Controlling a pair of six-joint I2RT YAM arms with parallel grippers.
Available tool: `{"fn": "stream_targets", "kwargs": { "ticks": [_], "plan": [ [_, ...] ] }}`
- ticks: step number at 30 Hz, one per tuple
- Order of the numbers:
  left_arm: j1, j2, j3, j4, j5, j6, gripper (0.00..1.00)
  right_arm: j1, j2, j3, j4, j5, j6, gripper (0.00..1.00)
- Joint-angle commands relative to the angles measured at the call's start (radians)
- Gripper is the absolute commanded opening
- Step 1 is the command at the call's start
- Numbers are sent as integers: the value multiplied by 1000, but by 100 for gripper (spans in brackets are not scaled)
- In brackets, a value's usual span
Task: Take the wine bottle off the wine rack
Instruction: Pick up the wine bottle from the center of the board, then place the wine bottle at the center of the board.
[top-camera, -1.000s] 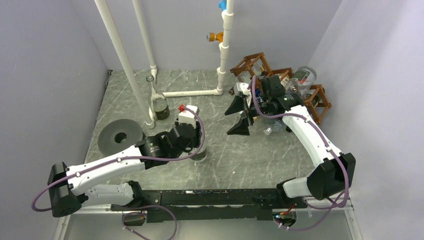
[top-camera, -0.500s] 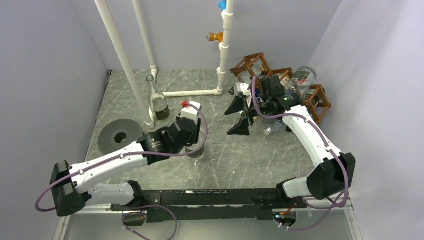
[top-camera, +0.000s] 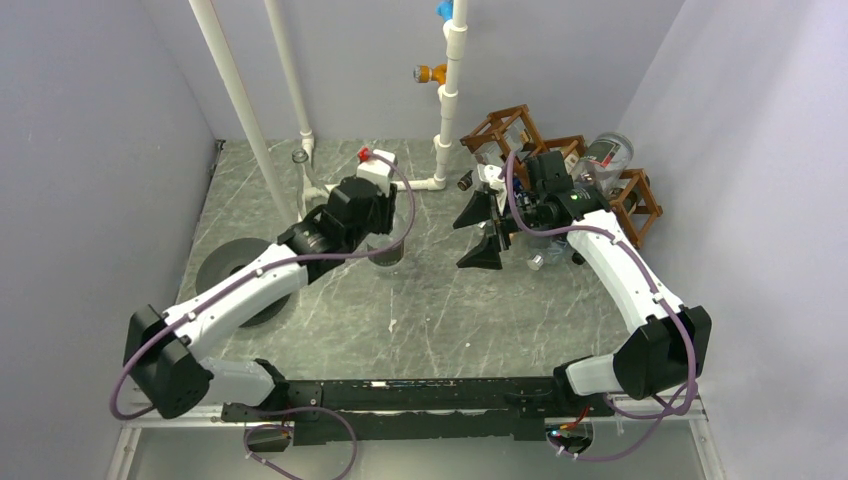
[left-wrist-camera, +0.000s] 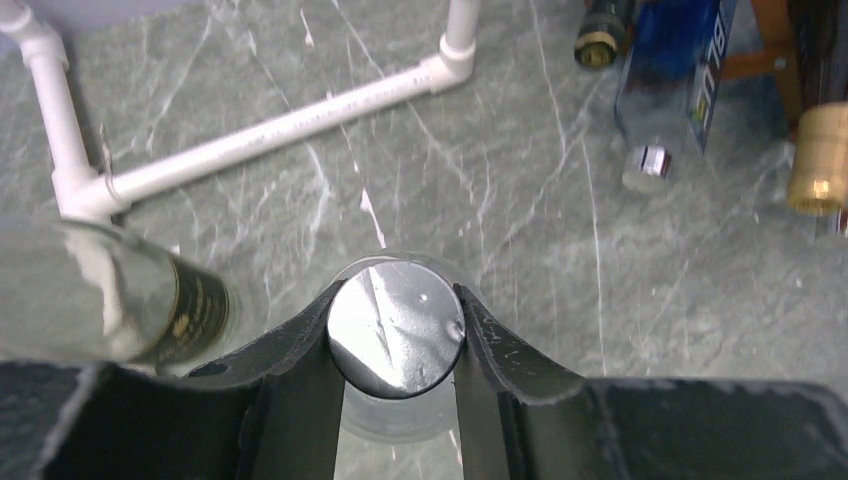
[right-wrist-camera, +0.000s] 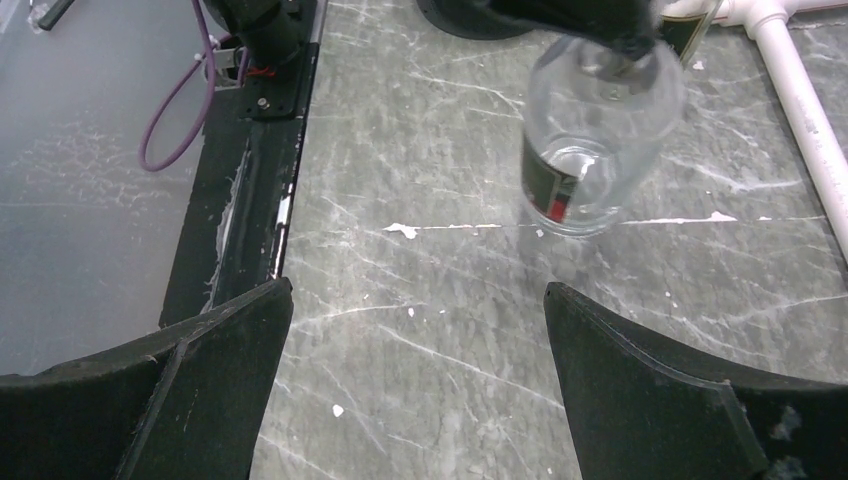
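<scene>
A clear glass wine bottle (top-camera: 388, 252) with a dark label and a silver cap (left-wrist-camera: 397, 327) is held upright in the air over mid-table, off the rack. My left gripper (left-wrist-camera: 397, 300) is shut on its neck from the side, and the right wrist view also shows the bottle (right-wrist-camera: 590, 150). The brown wooden wine rack (top-camera: 497, 128) sits at the back right. It holds a clear labelled bottle (top-camera: 606, 155), a blue bottle (left-wrist-camera: 670, 80) and dark gold-capped necks (left-wrist-camera: 818, 160). My right gripper (top-camera: 470, 238) hangs open in front of the rack, nothing between its fingers (right-wrist-camera: 640, 380).
White PVC pipes (top-camera: 385, 185) run along the table's back and up the wall. Another glass bottle (left-wrist-camera: 100, 290) stands by the left pipe, mostly behind my left arm from above. A grey disc (top-camera: 222, 265) lies at the left. Walls close in on both sides.
My left gripper closed on the bottle's neck, then carried it from near the table's front toward the back. The right arm stayed still and open.
</scene>
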Motion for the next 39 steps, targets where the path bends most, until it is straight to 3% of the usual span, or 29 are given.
{"fn": "stream_targets", "kwargs": {
  "ticks": [1, 12, 26, 39],
  "plan": [
    [79, 38, 153, 311, 91, 73, 0, -4, -21, -7, 9, -45, -37, 100],
    [218, 266, 362, 432, 108, 197, 0, -12, -29, -9, -4, -51, -53, 100],
    [318, 561, 629, 493, 22, 184, 0, -12, -21, -5, -26, -53, -77, 100],
    [364, 699, 771, 530, -87, 190, 0, -12, 4, -4, -61, -45, -120, 100]
  ]
}}
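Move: The left hand already holds the clear bottle by its cap; the open spot for it, beyond the horizontal pipe, lies about 26 cm ahead, 5 cm left and 26 cm below. The pipe crosses some 19 cm ahead, level sideways; the champagne bottle stands 6 cm ahead and 14 cm left, the pipe corner 21 cm ahead and 12 cm right. From the right hand the spot is roughly 30 cm ahead and 22 cm left. The left hand carries the clear bottle about 25 cm forward over the horizontal pipe, drifting left, grip kept. ##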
